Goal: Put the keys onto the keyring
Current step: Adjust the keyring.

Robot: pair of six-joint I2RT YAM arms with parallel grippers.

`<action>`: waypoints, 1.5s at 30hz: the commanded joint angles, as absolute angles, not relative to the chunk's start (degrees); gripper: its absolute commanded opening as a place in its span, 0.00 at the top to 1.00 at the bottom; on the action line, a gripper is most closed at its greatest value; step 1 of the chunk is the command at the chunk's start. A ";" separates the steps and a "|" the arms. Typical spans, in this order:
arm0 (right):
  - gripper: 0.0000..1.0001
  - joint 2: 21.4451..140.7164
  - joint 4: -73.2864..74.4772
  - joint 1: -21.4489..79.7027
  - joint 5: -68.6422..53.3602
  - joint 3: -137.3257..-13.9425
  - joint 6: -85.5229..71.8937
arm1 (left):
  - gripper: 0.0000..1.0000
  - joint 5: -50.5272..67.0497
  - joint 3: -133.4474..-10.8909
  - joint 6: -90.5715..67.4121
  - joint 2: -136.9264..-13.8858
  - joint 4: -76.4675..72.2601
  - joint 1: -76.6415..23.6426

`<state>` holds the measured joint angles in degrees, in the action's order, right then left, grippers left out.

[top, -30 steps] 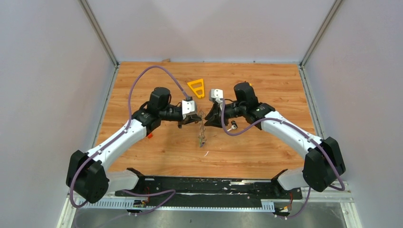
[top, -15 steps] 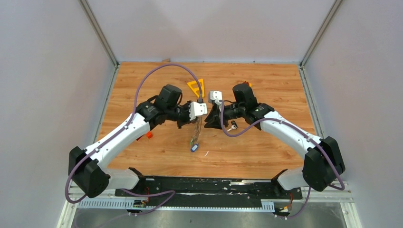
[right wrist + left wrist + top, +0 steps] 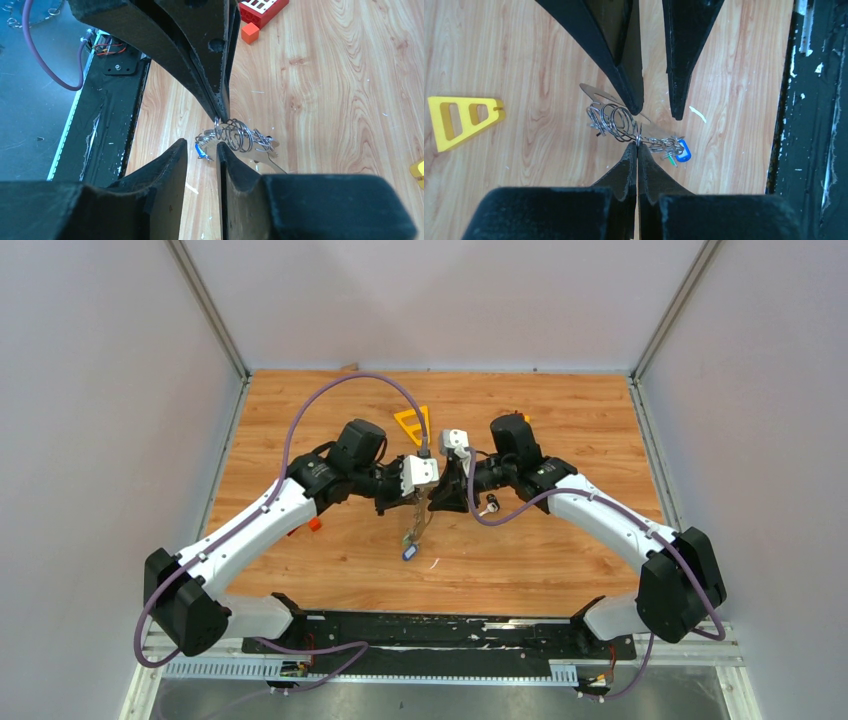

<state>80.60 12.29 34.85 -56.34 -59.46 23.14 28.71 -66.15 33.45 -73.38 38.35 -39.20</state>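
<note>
My left gripper [image 3: 637, 145] is shut on one thin silver wire loop of the keyring [image 3: 616, 120], a tangle of several wire loops held above the wood. Small keys with a blue tag [image 3: 683, 151] and a green tag [image 3: 671, 160] dangle from its lower end. In the top view the bunch [image 3: 413, 533] hangs below the left gripper [image 3: 422, 496]. My right gripper [image 3: 201, 145] faces it, open, and one of its fingertips [image 3: 221, 147] lies right beside the loops [image 3: 235, 135]. Nothing sits between its jaws. A flat shiny metal piece [image 3: 267, 159] hangs in the bunch.
A yellow triangle frame [image 3: 413, 423] lies on the table behind the grippers. Red and orange blocks [image 3: 260, 12] lie beside the left arm. A small black-and-white part [image 3: 490, 505] rests under the right arm. The black rail [image 3: 809, 125] runs along the near edge.
The left arm swung right until its gripper met the right one. The bunch came along and now hangs lower with its blue tag showing. The right gripper barely moved.
</note>
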 commanded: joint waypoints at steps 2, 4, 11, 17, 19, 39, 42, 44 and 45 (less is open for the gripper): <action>0.72 81.39 8.86 35.12 -59.56 -60.72 21.14 | 1.00 32.94 -65.37 30.67 -72.21 34.35 -39.46; 0.72 81.72 8.73 35.13 -59.60 -60.91 20.95 | 1.00 33.53 -64.98 30.63 -72.14 33.99 -39.49; 0.76 82.13 8.63 35.26 -60.37 -60.82 20.91 | 1.00 33.71 -64.42 29.48 -72.27 32.97 -39.47; 0.79 82.82 8.80 35.74 -60.71 -60.95 20.99 | 1.00 33.98 -64.30 28.23 -72.49 31.92 -39.51; 0.82 83.01 8.96 35.88 -60.57 -60.99 20.96 | 1.00 33.97 -64.25 27.99 -72.58 31.87 -39.54; 0.92 83.36 10.32 37.06 -58.71 -61.63 21.98 | 1.00 33.30 -63.12 24.99 -71.24 28.26 -39.46; 0.98 83.45 10.62 37.08 -58.02 -62.12 21.69 | 1.00 33.40 -62.96 24.92 -71.14 28.10 -39.48; 1.00 83.26 10.71 37.09 -57.31 -62.08 21.98 | 1.00 33.40 -62.86 24.84 -70.96 28.08 -39.46; 1.00 83.10 10.80 37.01 -56.88 -62.05 22.12 | 1.00 33.40 -62.72 24.84 -70.85 28.01 -39.46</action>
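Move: The keyring is in the left hand's fingertips, and from the right hand's parted fingers it is about 2 cm to the left and 1 cm ahead, level with them. The blue key hangs from it, some 4 cm behind, 4 cm left of and 8 cm below the right hand. On the table, the black car key lies roughly 12 cm right, 3 cm ahead and 19 cm below the right hand. Creeping left and down by about 1 cm each way, the right hand closes its slightly parted fingers fully on the keyring's wire beside the left fingertips. The left hand keeps its pinch and brings the ring to them, easing about 1 cm each back, right and down with a tilt of some 5 degrees. ##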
